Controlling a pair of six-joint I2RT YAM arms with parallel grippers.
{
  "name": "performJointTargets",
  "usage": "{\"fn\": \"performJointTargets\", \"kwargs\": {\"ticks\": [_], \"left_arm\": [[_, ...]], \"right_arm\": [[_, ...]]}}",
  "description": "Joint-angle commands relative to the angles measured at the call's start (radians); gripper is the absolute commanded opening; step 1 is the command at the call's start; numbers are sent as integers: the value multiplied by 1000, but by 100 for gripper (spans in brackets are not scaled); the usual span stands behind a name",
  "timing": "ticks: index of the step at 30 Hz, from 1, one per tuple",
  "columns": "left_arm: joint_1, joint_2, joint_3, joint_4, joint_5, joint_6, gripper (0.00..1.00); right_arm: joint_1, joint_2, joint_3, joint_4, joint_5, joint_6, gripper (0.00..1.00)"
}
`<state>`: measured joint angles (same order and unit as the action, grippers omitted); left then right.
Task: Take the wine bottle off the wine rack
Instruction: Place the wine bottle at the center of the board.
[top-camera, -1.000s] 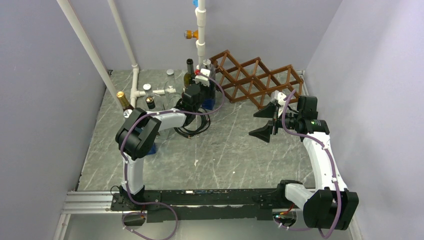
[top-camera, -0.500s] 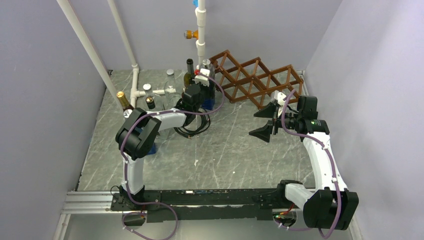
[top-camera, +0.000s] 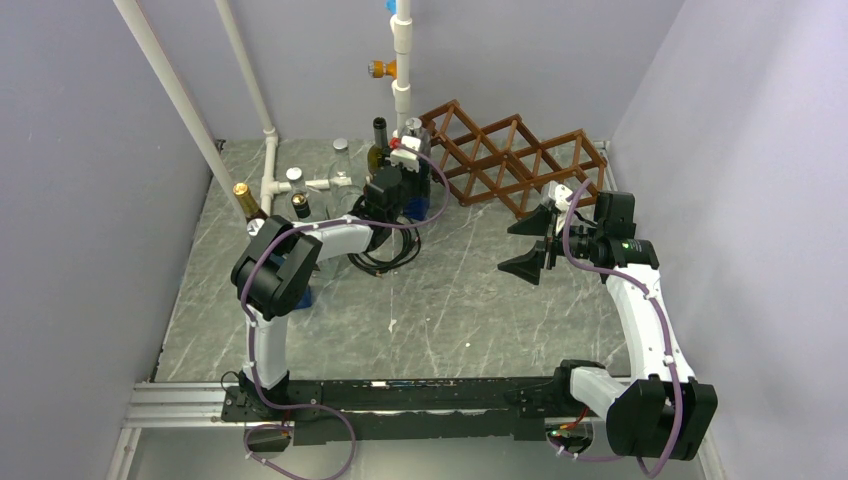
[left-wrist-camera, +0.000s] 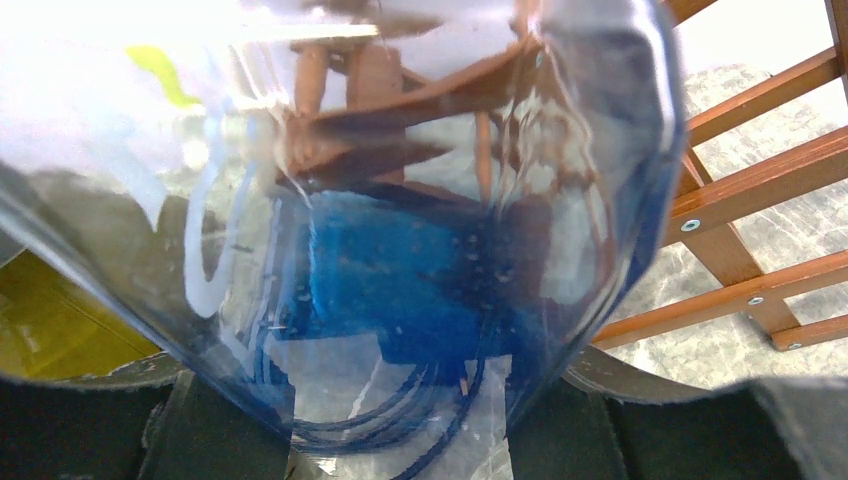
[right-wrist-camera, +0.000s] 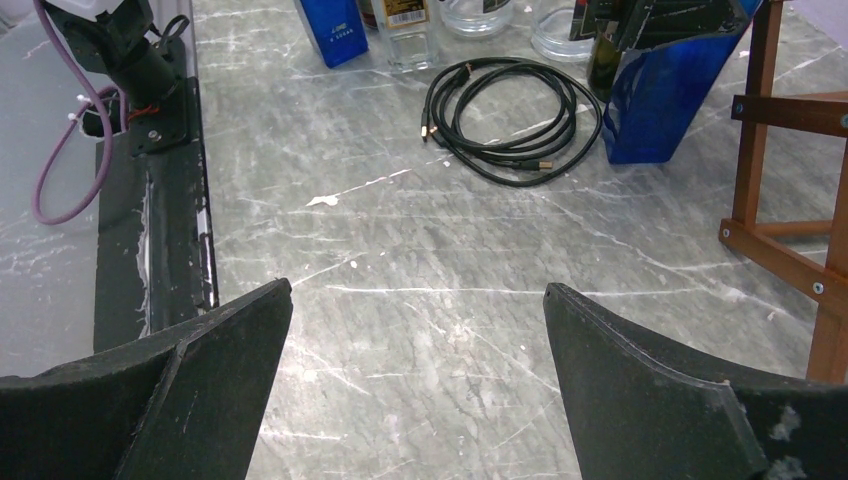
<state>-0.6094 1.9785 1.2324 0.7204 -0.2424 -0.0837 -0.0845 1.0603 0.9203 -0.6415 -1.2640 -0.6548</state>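
Note:
The wine bottle (left-wrist-camera: 400, 250) is blue translucent glass and fills the left wrist view between my left gripper's (left-wrist-camera: 400, 400) dark fingers, which are shut on its sides. From above, the wine bottle (top-camera: 420, 205) stands upright on the table just off the left end of the brown lattice wine rack (top-camera: 510, 160), with the left gripper (top-camera: 400, 185) on it. The rack's slats (left-wrist-camera: 760, 180) show right behind the glass. My right gripper (top-camera: 522, 245) hangs open in front of the rack's right half; its jaws (right-wrist-camera: 418, 290) hold nothing, and the bottle (right-wrist-camera: 655, 100) is far ahead.
A coiled black cable (right-wrist-camera: 510, 120) lies on the marble table beside the blue bottle. A green bottle (top-camera: 378, 150), a gold-capped bottle (top-camera: 247, 203) and clear jars (top-camera: 342, 170) stand at the back left among white pipes (top-camera: 402, 60). A rack leg (right-wrist-camera: 790, 240) is to the right.

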Motion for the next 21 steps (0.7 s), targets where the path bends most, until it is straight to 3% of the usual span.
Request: {"fn": "performJointTargets", "kwargs": {"ticks": [1,12,21], "left_arm": [[-4,-43,77,115,4,-14,53],[-12,-69,87,98,11,-6,82],[-16,-96,92,75,24,-6,96]], "right_arm": [[-6,-20,-1,14,-12,-23,100],[-6,-22,-1,10,-9,-28,100],[-6,-25,-1,7,-5,-33,100]]}}
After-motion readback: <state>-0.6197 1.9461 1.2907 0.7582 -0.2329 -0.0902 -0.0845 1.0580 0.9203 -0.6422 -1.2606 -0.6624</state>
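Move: The blue square bottle stands upright between the left hand's fingers, its middle only some 4 cm below them. From that hand, the green wine bottle stands about 8 cm left and 2 cm farther out. The rack's middle is some 21 cm right and 6 cm ahead, and the cable coil about 9 cm back and 8 cm left on the table. From the idle right hand, the blue bottle is roughly 24 cm ahead and 20 cm left. After a short hold, the left hand opens its fingers from about two-thirds to nearly full width, letting go of the standing blue bottle's body. As they spread, it rises about 5.5 cm, almost straight up along the bottle towards its shoulder and cap, drifting some 1 cm right and tipping its fingertips up 5 to 10 degrees, the bottle still between the open fingers. ##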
